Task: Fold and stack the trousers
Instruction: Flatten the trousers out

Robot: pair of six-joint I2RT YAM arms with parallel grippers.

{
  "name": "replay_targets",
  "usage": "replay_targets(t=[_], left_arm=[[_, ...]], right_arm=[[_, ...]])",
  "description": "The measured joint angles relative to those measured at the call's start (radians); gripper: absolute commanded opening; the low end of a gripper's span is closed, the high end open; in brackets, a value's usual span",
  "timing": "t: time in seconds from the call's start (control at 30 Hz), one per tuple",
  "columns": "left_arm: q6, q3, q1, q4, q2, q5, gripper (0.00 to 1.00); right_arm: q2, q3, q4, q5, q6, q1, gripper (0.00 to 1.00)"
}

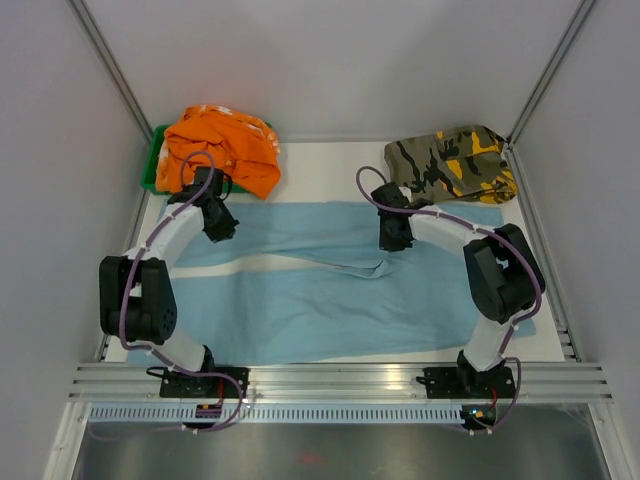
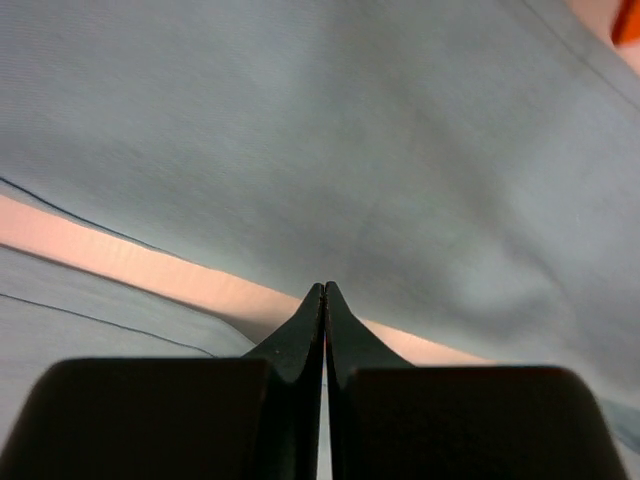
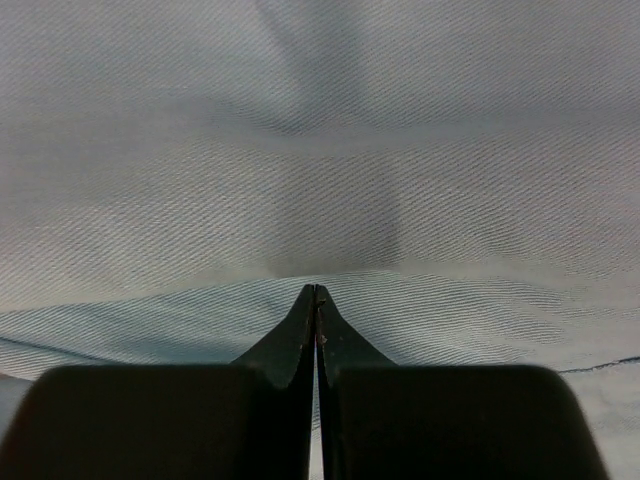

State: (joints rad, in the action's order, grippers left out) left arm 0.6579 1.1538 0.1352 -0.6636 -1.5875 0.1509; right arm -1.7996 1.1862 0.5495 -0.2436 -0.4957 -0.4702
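The light blue trousers (image 1: 330, 300) lie spread flat across the white table (image 1: 330, 170), their two legs running left with a narrow bare gap between them. My left gripper (image 1: 222, 232) is shut and sits low over the far leg near its left end. In the left wrist view its tips (image 2: 324, 287) meet above the strip of bare table (image 2: 120, 255) between folds of the trousers (image 2: 400, 150). My right gripper (image 1: 392, 242) is shut over the far middle of the cloth. Its tips (image 3: 315, 290) point at a soft ridge in the trousers (image 3: 320, 150), and nothing shows between the jaws.
An orange garment (image 1: 222, 148) is heaped over a green bin (image 1: 155, 165) at the back left. A camouflage garment (image 1: 450, 162) lies folded at the back right. Grey walls close in the sides, and an aluminium rail (image 1: 340, 380) runs along the near edge.
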Motion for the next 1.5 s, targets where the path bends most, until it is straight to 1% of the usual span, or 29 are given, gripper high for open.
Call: replay_targets(t=[0.1,0.17,0.4,0.6,0.7,0.9,1.07,1.33,1.5], left_arm=[[-0.002,-0.003,-0.081,0.02,-0.024,-0.004,0.02],[-0.005,-0.003,-0.112,0.029,-0.042,-0.003,0.02],[-0.007,0.043,-0.142,0.034,-0.132,0.01,0.02],[0.02,0.068,-0.225,0.07,-0.195,0.013,0.02],[0.027,0.09,-0.248,0.082,-0.236,0.016,0.02],[0.037,0.167,-0.245,0.089,-0.329,0.038,0.02],[0.079,0.241,-0.247,0.066,-0.413,0.077,0.02],[0.139,0.323,-0.276,0.016,-0.467,0.09,0.02],[0.149,0.367,-0.32,0.01,-0.496,0.082,0.02]], right_arm=[[-0.005,-0.026,-0.023,0.001,0.002,0.002,0.0],[-0.005,-0.052,-0.044,0.002,0.001,0.002,0.0],[0.068,-0.186,-0.144,0.002,-0.024,0.002,0.0],[0.117,-0.262,-0.217,0.009,-0.044,0.002,0.0],[0.142,-0.294,-0.24,0.021,-0.054,0.003,0.0],[0.167,-0.32,-0.239,0.044,-0.054,0.003,0.0],[0.178,-0.333,-0.241,0.056,-0.056,0.005,0.0],[0.195,-0.341,-0.22,0.071,-0.057,0.005,0.0],[0.201,-0.326,-0.162,0.09,-0.039,0.005,0.01]])
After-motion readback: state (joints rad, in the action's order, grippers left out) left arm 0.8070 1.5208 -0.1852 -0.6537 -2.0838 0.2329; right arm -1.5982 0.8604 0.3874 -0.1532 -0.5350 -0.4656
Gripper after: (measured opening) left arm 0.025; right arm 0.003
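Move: The trousers' far-leg end lies about 7 cm ahead of the left hand, 15 cm to its left and 8 cm below. The orange pile in its box stands roughly 28 cm ahead of that hand, 6 cm to the left and 3 cm lower. From the right hand, the trousers' crotch rumple is some 4 cm back, 6 cm left and 2 cm down; the camouflage cloth sits about 32 cm ahead and 14 cm right, at hand height. The trousers' crotch area is met by the right hand's shut fingertips, which sink about 2 cm onto the cloth beside the rumple, then drag back some 5 cm while staying low. Over the far leg, the left hand travels left and forward, sinking about 7 cm towards its end, turning nearly 30 degrees counter-clockwise; its closed tips come down on the fabric and slide farther left. ##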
